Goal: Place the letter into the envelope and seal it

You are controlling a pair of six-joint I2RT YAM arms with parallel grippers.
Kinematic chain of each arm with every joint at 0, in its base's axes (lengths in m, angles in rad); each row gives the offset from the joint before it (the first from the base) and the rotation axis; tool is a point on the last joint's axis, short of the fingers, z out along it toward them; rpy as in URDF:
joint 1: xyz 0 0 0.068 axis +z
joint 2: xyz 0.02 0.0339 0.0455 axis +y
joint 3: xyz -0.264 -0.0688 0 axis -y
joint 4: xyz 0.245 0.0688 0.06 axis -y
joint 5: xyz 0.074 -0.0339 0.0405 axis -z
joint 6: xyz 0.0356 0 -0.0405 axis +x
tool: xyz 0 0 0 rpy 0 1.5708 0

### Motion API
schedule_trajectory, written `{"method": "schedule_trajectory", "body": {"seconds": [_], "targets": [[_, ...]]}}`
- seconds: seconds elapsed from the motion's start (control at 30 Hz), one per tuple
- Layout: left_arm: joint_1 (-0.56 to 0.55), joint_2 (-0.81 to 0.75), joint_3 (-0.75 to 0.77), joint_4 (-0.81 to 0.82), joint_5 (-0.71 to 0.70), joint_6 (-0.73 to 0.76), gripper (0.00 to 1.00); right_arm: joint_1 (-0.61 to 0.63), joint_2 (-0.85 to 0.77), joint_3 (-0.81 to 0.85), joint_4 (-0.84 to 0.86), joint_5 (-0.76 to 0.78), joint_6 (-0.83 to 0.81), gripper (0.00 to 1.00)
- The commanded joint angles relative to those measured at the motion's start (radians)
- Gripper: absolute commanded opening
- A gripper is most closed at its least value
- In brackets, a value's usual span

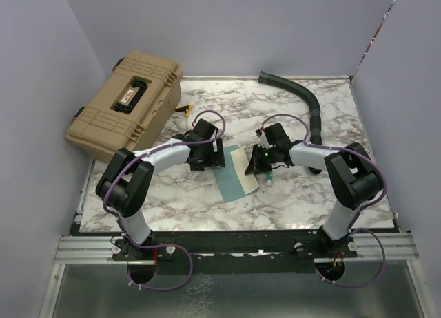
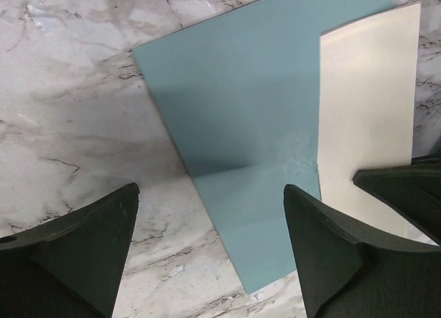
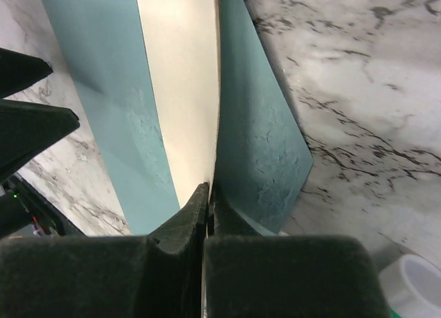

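Note:
The teal envelope [image 1: 233, 172] lies flat on the marble table, and its body fills the left wrist view [image 2: 241, 118]. Its flap [image 3: 265, 132] stands lifted, teal outside and cream inside [image 3: 182, 91]. My right gripper [image 3: 209, 191] is shut on the flap's edge [image 1: 256, 168]. My left gripper [image 2: 210, 242] hangs open just above the envelope's left edge, one finger [image 2: 83, 252] over bare marble and the other finger [image 2: 331, 252] over the teal paper, touching nothing [image 1: 209, 155]. The letter is hidden.
A tan hard case [image 1: 127, 104] sits at the back left, half off the marble. A black corrugated hose [image 1: 306, 101] curves along the back right. A small white and green glue stick lies by my right gripper. A yellow bit [image 1: 185, 110] lies near the case.

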Motion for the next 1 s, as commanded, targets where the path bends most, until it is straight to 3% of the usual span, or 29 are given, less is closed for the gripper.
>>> {"method": "schedule_trajectory", "body": {"seconds": [0.0,0.3,0.53,0.83,0.97], "targets": [[0.014,0.022,0.009,0.013,0.03,0.014,0.86,0.048,0.029,0.035,0.051,0.094,0.051,0.01],[0.05,0.033,0.017,0.028,0.04,0.046,0.86,0.077,0.029,0.072,0.044,0.141,0.071,0.01],[0.078,0.012,0.052,-0.017,0.027,0.064,0.86,0.077,-0.041,0.105,-0.089,0.204,0.098,0.01],[0.078,-0.009,0.055,-0.042,0.053,0.055,0.86,0.077,-0.11,0.179,-0.163,0.164,0.073,0.03],[0.078,-0.005,0.051,-0.04,0.076,0.031,0.85,0.077,-0.095,0.157,-0.123,0.2,0.067,0.01]]}}
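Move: The right hand holds the folded letter low over the teal envelope, whose middle lies about 4 cm to its left, level fore and aft and some 2 cm below. The glue stick is about 6 cm to its right and 1 cm nearer the base. From the open left hand, the envelope's middle lies about 5 cm back, 5 cm right and 3 cm below; the screwdriver lies about 9 cm left and 6 cm ahead. Right hand pushes pinched letter 2 cm left against envelope, then lifts 6 cm; left hand eases forward-left. ##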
